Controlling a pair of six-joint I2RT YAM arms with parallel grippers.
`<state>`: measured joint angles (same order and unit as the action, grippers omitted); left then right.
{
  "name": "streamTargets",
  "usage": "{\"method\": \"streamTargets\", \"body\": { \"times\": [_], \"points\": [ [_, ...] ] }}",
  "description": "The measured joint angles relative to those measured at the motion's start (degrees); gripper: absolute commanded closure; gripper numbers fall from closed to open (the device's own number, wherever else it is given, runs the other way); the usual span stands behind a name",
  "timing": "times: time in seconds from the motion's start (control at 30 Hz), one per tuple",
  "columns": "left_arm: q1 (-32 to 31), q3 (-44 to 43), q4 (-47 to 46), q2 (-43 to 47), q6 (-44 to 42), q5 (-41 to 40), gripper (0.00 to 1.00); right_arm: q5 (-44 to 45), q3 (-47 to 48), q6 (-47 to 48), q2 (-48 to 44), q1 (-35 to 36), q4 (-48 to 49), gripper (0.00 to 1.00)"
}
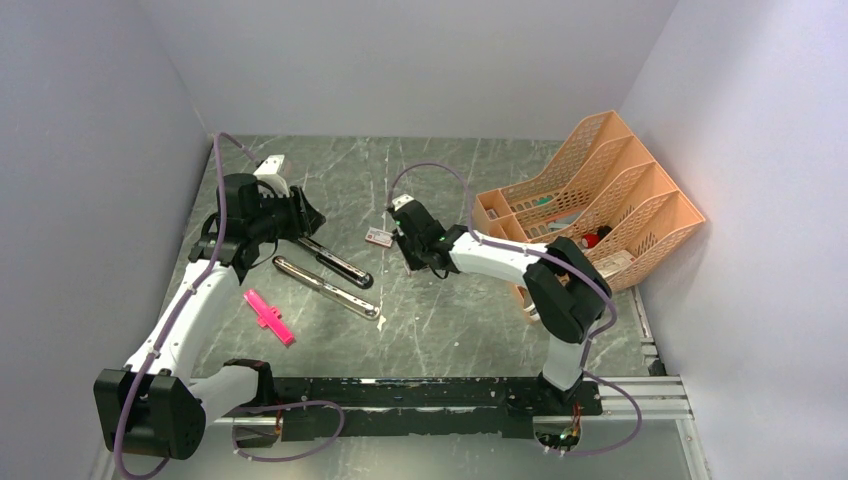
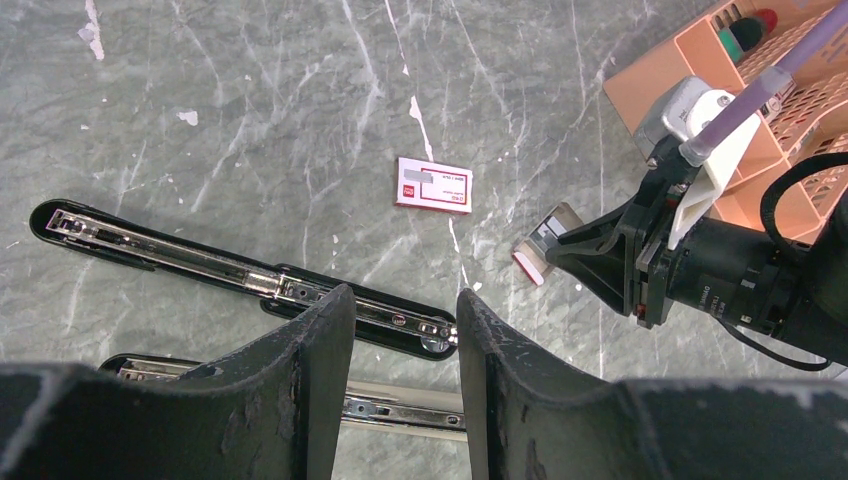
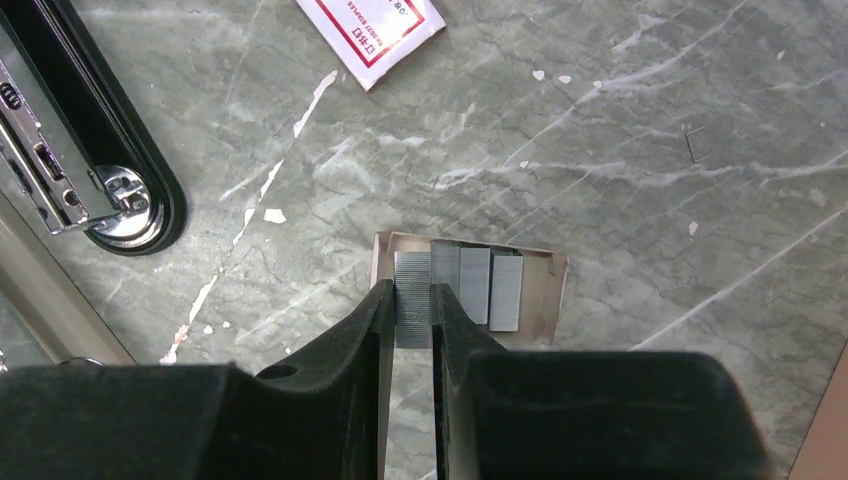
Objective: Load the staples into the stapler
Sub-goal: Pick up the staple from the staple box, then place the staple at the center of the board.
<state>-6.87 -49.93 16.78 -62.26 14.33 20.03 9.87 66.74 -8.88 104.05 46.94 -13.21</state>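
The black stapler point(image 1: 336, 262) lies opened flat on the marble table, chrome rail up; its rounded anvil end also shows point(image 3: 120, 190). My left gripper point(image 2: 405, 300) hovers open above that end, with the stapler point(image 2: 250, 280) visible below the gap and nothing between the fingers. My right gripper point(image 3: 412, 292) is shut on one silvery staple strip point(image 3: 411, 268) at the left side of the small open cardboard tray point(image 3: 545, 290). More strips point(image 3: 490, 285) lie in that tray. In the top view the right gripper point(image 1: 412, 262) hides the tray.
The box sleeve point(image 1: 378, 237) with a red-and-white label lies beyond the tray. A silver-grey stapler point(image 1: 325, 287) lies alongside the black one. A pink cross-shaped piece point(image 1: 268, 316) sits near the left arm. An orange file organiser point(image 1: 590, 200) stands at the right.
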Motion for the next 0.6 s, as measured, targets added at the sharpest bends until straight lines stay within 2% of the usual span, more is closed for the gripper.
{"method": "streamTargets", "body": {
  "times": [0.13,0.3,0.6],
  "points": [
    [0.0,0.0,0.0,-0.02,0.0,0.13,0.53,0.02,-0.87,-0.04,-1.27,0.13,-0.59,0.84],
    [0.0,0.0,0.0,-0.02,0.0,0.17,0.53,0.24,-5.46,-0.63,-7.13,1.62,-1.51,0.84],
    [0.0,0.0,0.0,-0.02,0.0,0.15,0.53,-2.01,-14.49,-0.87,-13.25,12.04,-1.2,0.83]
  ]
}}
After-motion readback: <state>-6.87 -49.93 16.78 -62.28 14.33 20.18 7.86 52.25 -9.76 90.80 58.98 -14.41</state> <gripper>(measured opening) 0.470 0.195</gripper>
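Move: The right hand already holds a staple strip. The near right end of the grey stapler lies about 10 cm back and 8 cm left of it, 4 cm lower. At the same level, the open staple box has its middle 1 cm ahead and 2 cm right, the black stapler's right end lies 3 cm back and 10 cm left, and the box sleeve 8 cm ahead and 7 cm left. From the left hand, the grey end is roughly 10 cm back, 13 cm right and 19 cm down. Back towards its base, gathering speed, the right hand sweeps about 11 cm away from the open staple box and towards the near right end of the grey stapler, still pinching the staple strip. It rises slightly at first, then sinks again to about its starting height, while the wrist turns some 15 degrees counter-clockwise. ##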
